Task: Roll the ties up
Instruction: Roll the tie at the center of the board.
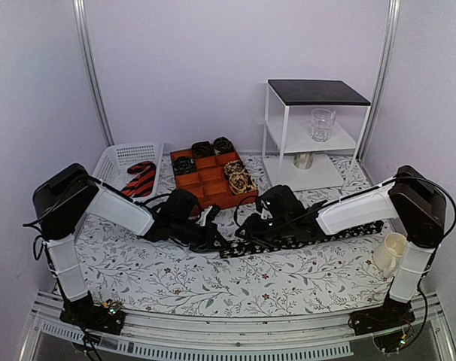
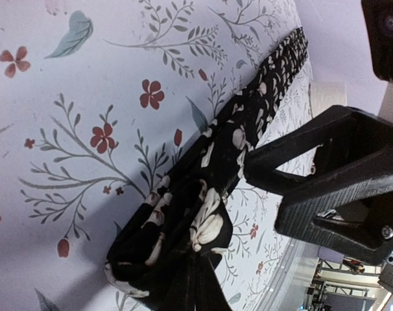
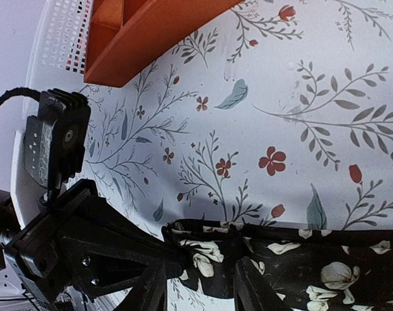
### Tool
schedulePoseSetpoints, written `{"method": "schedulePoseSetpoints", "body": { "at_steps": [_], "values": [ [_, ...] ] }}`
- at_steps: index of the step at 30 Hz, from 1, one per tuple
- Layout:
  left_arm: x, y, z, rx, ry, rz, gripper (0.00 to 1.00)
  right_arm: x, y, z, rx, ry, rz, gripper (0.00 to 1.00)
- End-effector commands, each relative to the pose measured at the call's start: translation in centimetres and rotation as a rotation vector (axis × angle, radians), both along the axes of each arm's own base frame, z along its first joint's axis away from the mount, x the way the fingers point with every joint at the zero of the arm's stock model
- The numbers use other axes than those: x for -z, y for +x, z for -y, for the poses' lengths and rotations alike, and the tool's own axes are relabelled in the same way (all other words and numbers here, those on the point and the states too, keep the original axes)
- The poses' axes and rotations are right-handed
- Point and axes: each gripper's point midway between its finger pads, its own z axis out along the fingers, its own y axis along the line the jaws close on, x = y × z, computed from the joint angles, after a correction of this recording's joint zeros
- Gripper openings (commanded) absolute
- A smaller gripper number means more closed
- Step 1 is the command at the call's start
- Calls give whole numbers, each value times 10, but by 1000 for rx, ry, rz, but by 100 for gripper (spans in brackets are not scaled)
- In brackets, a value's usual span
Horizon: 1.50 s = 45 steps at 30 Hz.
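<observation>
A black tie with pale flowers [image 1: 311, 235] lies as a long strip across the middle of the table. Its left end is folded into a small bunch [image 2: 177, 233]. My left gripper [image 2: 198, 288] is shut on that bunch and holds it against the cloth. My right gripper [image 3: 201, 271] stands open, one finger on each side of the same tie end [image 3: 213, 249], just right of the left gripper [image 3: 86, 253]. In the top view the two grippers [image 1: 211, 229] [image 1: 247, 226] meet over the tie's left end.
Behind the grippers stands an orange divided tray [image 1: 213, 197] with several rolled ties. A white basket [image 1: 119, 156] at the back left holds a red-and-black striped tie [image 1: 141, 180]. A white shelf unit [image 1: 311, 135] with a glass stands back right. A cream cup [image 1: 390, 252] sits by the right arm.
</observation>
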Motion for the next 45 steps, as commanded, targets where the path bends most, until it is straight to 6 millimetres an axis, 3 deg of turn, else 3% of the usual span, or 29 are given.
{"method": "schedulePoseSetpoints", "body": {
  "at_steps": [1, 15, 20, 24, 28, 32, 39, 45],
  "values": [
    [0, -3, 9, 36, -9, 23, 0, 13, 0, -8, -27, -22, -36, 36],
    [12, -1, 4, 25, 29, 27, 0, 47, -2, -11, -55, -101, -91, 18],
    [9, 4, -1, -4, 62, 39, 0, 56, -7, -10, -63, -128, -96, 15],
    [3, 8, -13, -29, 142, 69, 0, 62, -15, -20, -87, -137, -102, 14],
    [-8, 6, -34, -64, 197, 88, 0, 55, -22, -39, -100, -133, -77, 13],
    [-7, -6, -44, -58, 214, 60, 0, 56, -19, -41, -81, -166, -61, 12],
    [-20, -24, -29, -1, 68, 49, 0, 55, -17, -43, -72, -162, -60, 12],
    [1, -30, -33, 3, 92, 20, 0, 44, -15, -44, -72, -149, -40, 13]
  ]
}}
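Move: The black-and-white tie's rolled end lies about 4 cm below the open right fingers and 2 cm to their left, level in reach. The shut left fingertips are already at it, its middle roughly 1 cm below them and 1 cm to their right. From the right hand, the middle of the tie's flat length is some 19 cm to the right and 4 cm ahead, 5 cm lower; the orange tray's middle is about 22 cm ahead and 8 cm left, 2 cm lower. The tie's rolled end gets pinched as the right hand sinks nearly 4 cm onto it, partly closing its open fingers, then drags it about 4 cm left and 2 cm back before stopping. The shut left fingers first sink 1 cm at the roll, then arc up and left about 4 cm and come down and back to its end, tilting slightly. ##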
